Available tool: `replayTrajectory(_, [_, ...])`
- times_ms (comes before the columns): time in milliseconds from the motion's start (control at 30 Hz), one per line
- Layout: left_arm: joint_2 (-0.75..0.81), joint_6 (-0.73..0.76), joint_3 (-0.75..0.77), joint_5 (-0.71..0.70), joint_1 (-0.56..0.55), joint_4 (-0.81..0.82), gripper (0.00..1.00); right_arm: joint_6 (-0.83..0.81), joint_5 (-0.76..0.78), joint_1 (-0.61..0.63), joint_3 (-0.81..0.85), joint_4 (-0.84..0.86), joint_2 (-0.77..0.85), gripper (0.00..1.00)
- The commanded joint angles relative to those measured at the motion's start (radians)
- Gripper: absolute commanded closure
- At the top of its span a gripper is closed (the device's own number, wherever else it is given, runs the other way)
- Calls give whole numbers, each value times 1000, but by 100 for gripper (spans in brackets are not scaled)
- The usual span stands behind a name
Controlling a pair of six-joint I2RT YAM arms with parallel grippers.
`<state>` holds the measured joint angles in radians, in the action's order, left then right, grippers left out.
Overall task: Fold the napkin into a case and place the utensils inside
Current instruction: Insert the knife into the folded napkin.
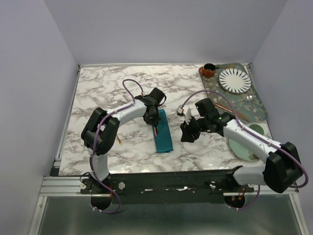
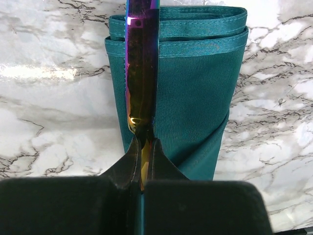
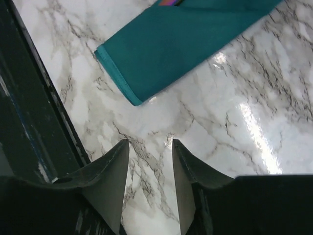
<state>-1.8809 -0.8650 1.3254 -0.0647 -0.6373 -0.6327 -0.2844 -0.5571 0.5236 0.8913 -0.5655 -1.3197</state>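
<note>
The napkin, folded into a narrow teal case, lies on the marble table between the two arms. My left gripper is shut on the handle of the iridescent purple utensil, whose blade lies along the case's left side toward its layered end. A thin gold utensil lies on the table beside the left arm. My right gripper hovers over bare marble just right of the case's near end, open, with nothing between its fingers.
A patterned tray at the back right carries a white striped plate and copper-pink sticks. A brown cup stands at its corner. A pale green saucer sits under the right arm. The black front rail runs close by.
</note>
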Motion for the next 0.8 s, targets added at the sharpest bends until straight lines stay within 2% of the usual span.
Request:
replayTrajectory(0, [42, -12, -18, 16, -12, -1, 100, -223, 135, 208, -135, 260, 105, 57])
replayTrajectory(33, [42, -11, -17, 14, -12, -1, 100, -273, 201, 299, -165, 304, 117, 59])
replayTrajectory(133, [34, -15, -12, 13, -18, 8, 100, -366, 333, 450, -284, 502, 123, 62])
replayTrajectory(333, [31, -12, -2, 9, -25, 10, 100, -557, 499, 608, -429, 827, 67, 68])
replayTrajectory(500, [25, -17, -9, 19, -27, 11, 100, -665, 577, 673, -509, 1045, -13, 71])
replayTrajectory(767, [34, -19, -15, 26, -28, 7, 100, -697, 637, 719, -516, 1145, -156, 73])
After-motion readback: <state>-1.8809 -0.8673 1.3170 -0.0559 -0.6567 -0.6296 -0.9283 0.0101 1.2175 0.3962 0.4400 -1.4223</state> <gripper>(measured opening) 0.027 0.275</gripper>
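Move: The folded napkin's near end, the edge closest to the robot, lies roughly 10 cm to the right hand's left, 5 cm back and 9 cm below. The knife in the left fingers is about 14 cm left of the right hand and 5 cm ahead, also some 8 cm lower; the green plate is around 27 cm to its right, about level. From the left hand the near end is about 13 cm back and 4 cm right, a little below. Swinging quickly left, back and down, the right hand closes in on the near end of the folded napkin, travelling about 10 cm left, 7 cm down and 6 cm back; the backward part comes first, then it sinks leftward. The hand rolls some 70 degrees while its fingers narrow from half open to about a quarter, their tips at the napkin's edge. The left hand keeps its pinch on the knife over the napkin, easing back about 1 cm. ##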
